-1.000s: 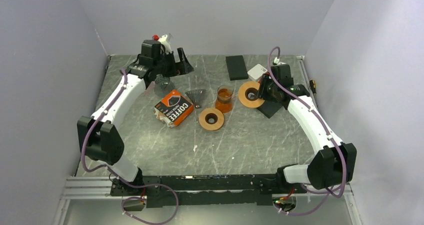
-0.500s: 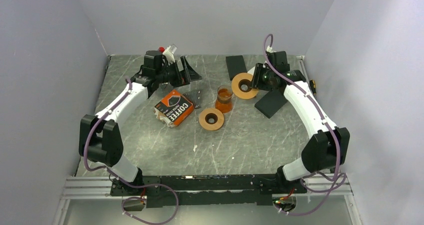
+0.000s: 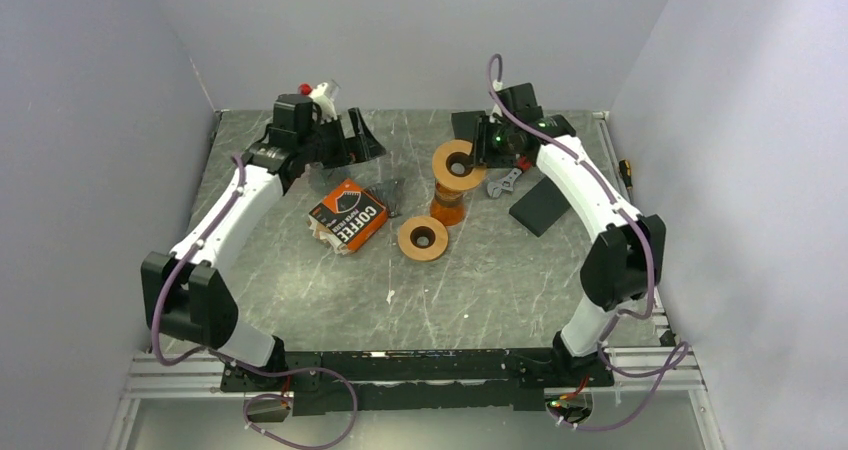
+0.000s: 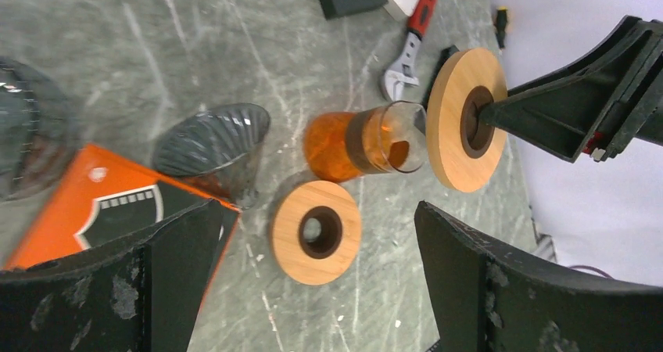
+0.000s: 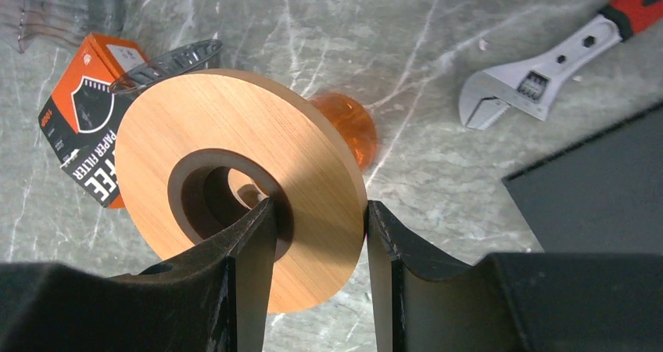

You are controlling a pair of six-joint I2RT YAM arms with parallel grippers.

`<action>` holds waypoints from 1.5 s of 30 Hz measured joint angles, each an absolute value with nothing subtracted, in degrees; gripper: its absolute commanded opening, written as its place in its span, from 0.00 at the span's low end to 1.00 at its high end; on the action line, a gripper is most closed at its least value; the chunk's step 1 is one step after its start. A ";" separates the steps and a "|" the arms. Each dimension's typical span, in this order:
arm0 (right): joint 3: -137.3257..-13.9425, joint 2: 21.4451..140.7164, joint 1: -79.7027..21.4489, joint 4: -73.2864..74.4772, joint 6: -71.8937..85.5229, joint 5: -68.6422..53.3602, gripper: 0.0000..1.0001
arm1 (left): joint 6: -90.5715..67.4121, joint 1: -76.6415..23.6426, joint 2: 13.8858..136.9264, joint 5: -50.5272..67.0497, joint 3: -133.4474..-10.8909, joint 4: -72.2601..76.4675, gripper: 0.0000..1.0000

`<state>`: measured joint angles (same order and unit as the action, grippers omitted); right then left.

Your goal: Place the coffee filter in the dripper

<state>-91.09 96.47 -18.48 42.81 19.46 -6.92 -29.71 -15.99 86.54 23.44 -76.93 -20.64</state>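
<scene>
The orange-and-black coffee filter box (image 3: 347,215) lies left of centre; no loose filter shows. A grey ribbed glass dripper (image 3: 391,196) lies beside it, also in the left wrist view as the dripper (image 4: 213,147) next to the box (image 4: 94,211). My right gripper (image 3: 478,150) is shut on a wooden ring (image 3: 459,164), one finger in its hole and one on its rim, as the right gripper (image 5: 320,211) on the ring (image 5: 234,172). It hangs over the orange glass (image 3: 447,208). My left gripper (image 3: 360,140) is open and holds nothing at the back left, seen as the left gripper (image 4: 317,207).
A second wooden ring (image 3: 423,238) lies flat in front of the orange glass. A wrench (image 3: 503,183), a black pad (image 3: 541,206) and a black box (image 3: 468,125) lie to the right. Another ribbed glass piece (image 4: 27,141) sits left of the filter box.
My right arm swung the held wooden ring left, over the orange glass, uncovering the wrench. My left gripper shifted slightly and stayed open.
</scene>
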 measured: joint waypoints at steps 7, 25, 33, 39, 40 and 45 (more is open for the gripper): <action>-97.08 102.59 -21.61 44.27 19.40 -7.66 0.18 | -27.77 -13.63 82.41 19.29 -76.79 -22.13 0.99; -97.67 105.60 -22.11 46.28 18.39 -4.73 0.20 | -28.80 -13.45 85.60 19.90 -75.70 -24.03 1.00; -96.44 106.96 -22.13 46.28 18.46 -3.40 0.21 | -29.61 -13.45 86.11 20.69 -75.70 -24.73 0.99; -96.36 106.96 -22.13 46.19 18.59 -2.96 0.34 | -29.71 -13.45 86.50 21.63 -75.70 -24.75 0.98; -96.29 106.96 -22.11 46.11 18.59 -2.96 0.37 | -29.74 -13.45 86.61 21.80 -75.70 -24.75 0.98; -95.61 106.87 -22.13 45.34 18.61 -3.03 0.53 | -29.87 -13.45 87.33 22.72 -75.70 -24.77 0.97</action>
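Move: The right hand already pinches a wooden ring by its side; the amber carafe it goes to stands about 5 cm to its left and 1 cm ahead, its middle some 12 cm below. From this hand, the second ring lies about 10 cm left and 6 cm back, the glass dripper 17 cm left and level, the wrench 9 cm right and 9 cm ahead, all on the table. From the empty left hand the carafe is some 13 cm right, 2 cm ahead and 17 cm below. The right hand keeps its pinch on the wooden ring, one finger in the hole and one outside the rim, and first carries it some 3 cm left over the carafe's mouth, then lowers it about 5 cm onto the neck, easing back a little to the right and tipping slightly as it comes down. Meanwhile the open, empty left hand swings about 3 cm left and slightly up, then sinks 4 to 5 cm, touching nothing. ##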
